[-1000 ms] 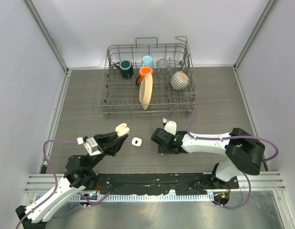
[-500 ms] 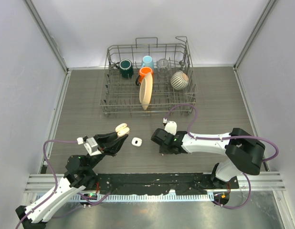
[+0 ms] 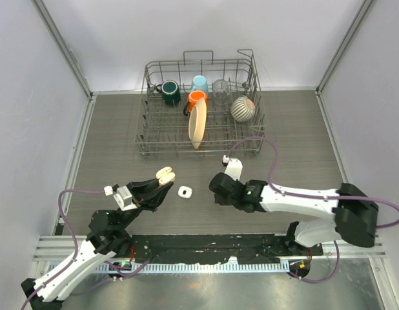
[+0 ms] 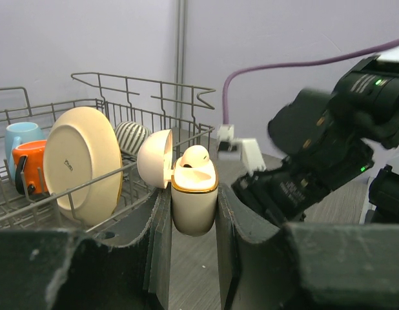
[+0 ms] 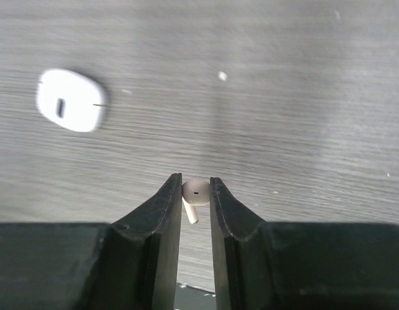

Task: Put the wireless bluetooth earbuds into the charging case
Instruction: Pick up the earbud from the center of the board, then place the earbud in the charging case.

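Note:
My left gripper (image 4: 192, 192) is shut on a cream charging case (image 4: 194, 197) with a gold rim, held upright above the table with its lid (image 4: 154, 158) swung open to the left. One white earbud (image 4: 196, 155) sits in the case. From above, the case (image 3: 164, 175) is left of centre, at the tip of the left gripper (image 3: 158, 183). My right gripper (image 5: 195, 185) is shut on a second white earbud (image 5: 197, 190), its stem pointing back between the fingers, just above the wood surface. In the top view the right gripper (image 3: 219, 187) is right of the case.
A small white rounded-square piece (image 3: 184, 191) with a dark slot (image 5: 71, 100) lies on the table between the two grippers. A wire dish rack (image 3: 251, 139) at the back holds mugs, a cream plate (image 4: 83, 165), a glass and a striped bowl.
The right gripper's fingers have closed on the earbud, and the right arm's elbow has swung out to the right. The left arm and case have not moved.

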Robot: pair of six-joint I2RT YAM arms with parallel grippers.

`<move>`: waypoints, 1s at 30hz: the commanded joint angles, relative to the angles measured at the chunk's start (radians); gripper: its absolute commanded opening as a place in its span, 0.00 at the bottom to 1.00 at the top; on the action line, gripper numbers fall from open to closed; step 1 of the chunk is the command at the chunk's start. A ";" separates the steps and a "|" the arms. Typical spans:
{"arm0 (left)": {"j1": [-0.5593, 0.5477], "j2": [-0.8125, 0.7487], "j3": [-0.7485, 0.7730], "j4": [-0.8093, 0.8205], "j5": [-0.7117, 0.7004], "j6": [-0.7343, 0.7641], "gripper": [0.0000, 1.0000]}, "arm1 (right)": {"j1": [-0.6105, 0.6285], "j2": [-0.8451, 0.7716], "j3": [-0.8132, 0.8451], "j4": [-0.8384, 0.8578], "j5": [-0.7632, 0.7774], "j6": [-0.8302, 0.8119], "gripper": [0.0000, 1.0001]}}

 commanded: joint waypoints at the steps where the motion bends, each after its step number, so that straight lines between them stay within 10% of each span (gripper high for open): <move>1: 0.000 -0.050 -0.086 0.053 -0.009 0.008 0.00 | 0.068 -0.202 0.009 0.158 0.184 -0.080 0.01; 13: 0.002 -0.029 -0.097 0.098 -0.028 -0.001 0.00 | 0.338 -0.348 -0.046 1.042 0.406 -0.591 0.01; 30: 0.000 -0.021 -0.098 0.116 -0.011 0.003 0.00 | 0.349 -0.112 0.118 1.293 0.215 -0.732 0.01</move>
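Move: The right hand already has the earbud in its fingers, about 4 cm clear of the board. The open charging case it is bound for is held in the left hand's fingers: from the right hand, some 16 cm to the left, 2 cm back and 21 cm higher. The closed white case lies on the board about 11 cm left and 6 cm ahead of the right hand, 3 cm lower. For the left hand, the open case sits right between its pads. Upward first and fast, the right arm carries the pinched earbud nearly 30 cm off the board and about 13 cm left towards the open case, the climb easing late while the leftward travel goes on. Its wrist swings some 70 degrees, from pointing steeply down to roughly level, forward-left; the left hand keeps its grip on the case and rises slightly. ##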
